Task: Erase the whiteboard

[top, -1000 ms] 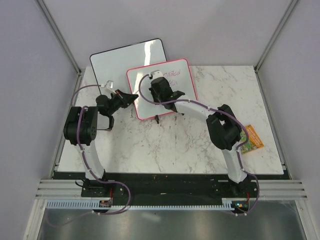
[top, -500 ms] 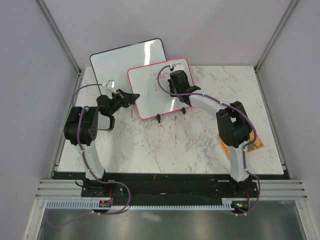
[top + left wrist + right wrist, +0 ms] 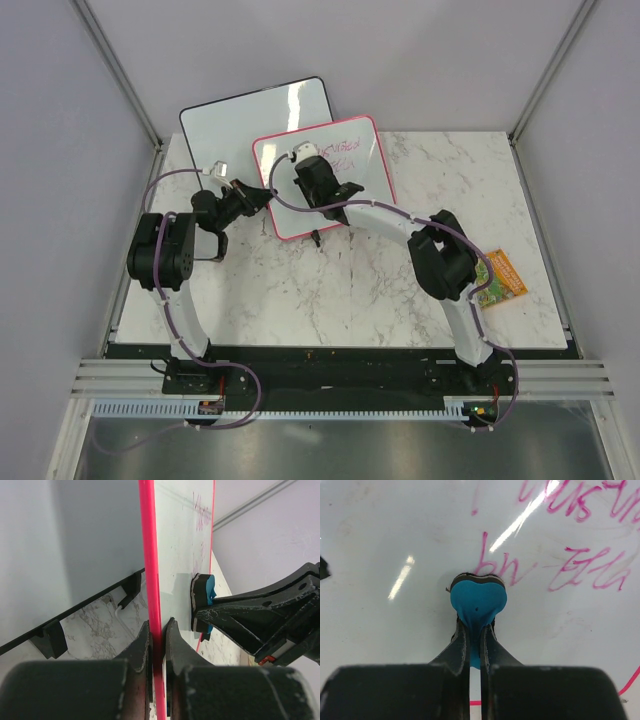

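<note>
The small pink-framed whiteboard (image 3: 365, 165) stands tilted on the marble table, with purple writing (image 3: 343, 150) near its top right. My left gripper (image 3: 264, 196) is shut on the board's left frame edge (image 3: 149, 580), one finger on each side (image 3: 157, 627). My right gripper (image 3: 312, 178) is shut on a blue eraser (image 3: 478, 600) with a dark felt pad, pressed flat on the board's left-middle face (image 3: 395, 540). The writing (image 3: 580, 570) lies above and to the right of the eraser. The eraser also shows in the left wrist view (image 3: 202, 602).
A larger black-framed whiteboard (image 3: 250, 115) leans behind the small one at the table's back left; its black feet (image 3: 50, 640) show in the left wrist view. A green-and-orange packet (image 3: 502, 276) lies near the right edge of the marble table (image 3: 330, 290).
My right gripper swept the eraser to the board's upper right, then back to the left-middle. My left gripper stayed clamped on the frame.
</note>
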`<state>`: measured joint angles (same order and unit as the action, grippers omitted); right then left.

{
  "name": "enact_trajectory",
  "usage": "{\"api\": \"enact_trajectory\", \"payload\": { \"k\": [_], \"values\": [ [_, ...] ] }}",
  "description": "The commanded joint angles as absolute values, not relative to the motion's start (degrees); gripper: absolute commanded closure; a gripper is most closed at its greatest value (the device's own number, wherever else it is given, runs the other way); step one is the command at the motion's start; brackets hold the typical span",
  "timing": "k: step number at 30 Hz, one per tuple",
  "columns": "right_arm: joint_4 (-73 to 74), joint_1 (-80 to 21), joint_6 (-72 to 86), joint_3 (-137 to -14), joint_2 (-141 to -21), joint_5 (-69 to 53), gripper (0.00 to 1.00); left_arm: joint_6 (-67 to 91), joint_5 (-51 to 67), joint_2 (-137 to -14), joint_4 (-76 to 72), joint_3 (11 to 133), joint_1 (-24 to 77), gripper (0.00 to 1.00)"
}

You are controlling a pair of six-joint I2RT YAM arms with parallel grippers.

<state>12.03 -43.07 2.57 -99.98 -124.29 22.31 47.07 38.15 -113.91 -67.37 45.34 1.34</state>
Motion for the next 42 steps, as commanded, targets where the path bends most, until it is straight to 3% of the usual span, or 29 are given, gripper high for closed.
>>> {"api": "enact_trajectory", "payload": {
  "k": [1, 11, 29, 42],
  "values": [
    [13.4, -45.4, 2.5, -104.1, -131.9, 8.9, 1.00, 37.6, 41.0, -114.6, -68.3, 44.8, 2.8, 0.98],
    [15.9, -38.3, 6.4, -113.9, -136.1, 12.3, 1.00, 37.9, 41.4, -114.5, -70.7, 43.9, 2.8, 0.98],
    [11.3, -18.7, 14.0, -92.3, -125.6, 20.7, 1.00, 38.5, 41.7, -114.9, -72.5, 43.5, 2.8, 0.98],
    [11.0, -31.2, 5.4, -98.5, -128.1, 11.2, 1.00, 38.5, 42.7, -115.1, -73.2, 43.8, 2.9, 0.98]
  ]
}}
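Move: The right hand holds the eraser on the tilted board; the middle of the remaining pink writing lies about 7 cm ahead, 9 cm to its right and some 3 cm higher. The board's right edge is roughly 19 cm right and 5 cm ahead, the left gripper about 8 cm left and 3 cm back. From the left hand, gripping the board's left edge, the writing is some 9 cm ahead and 16 cm right. Left hand holds the board while right rubs eraser 3 cm left, about 19 right-forward across writing, then back. ##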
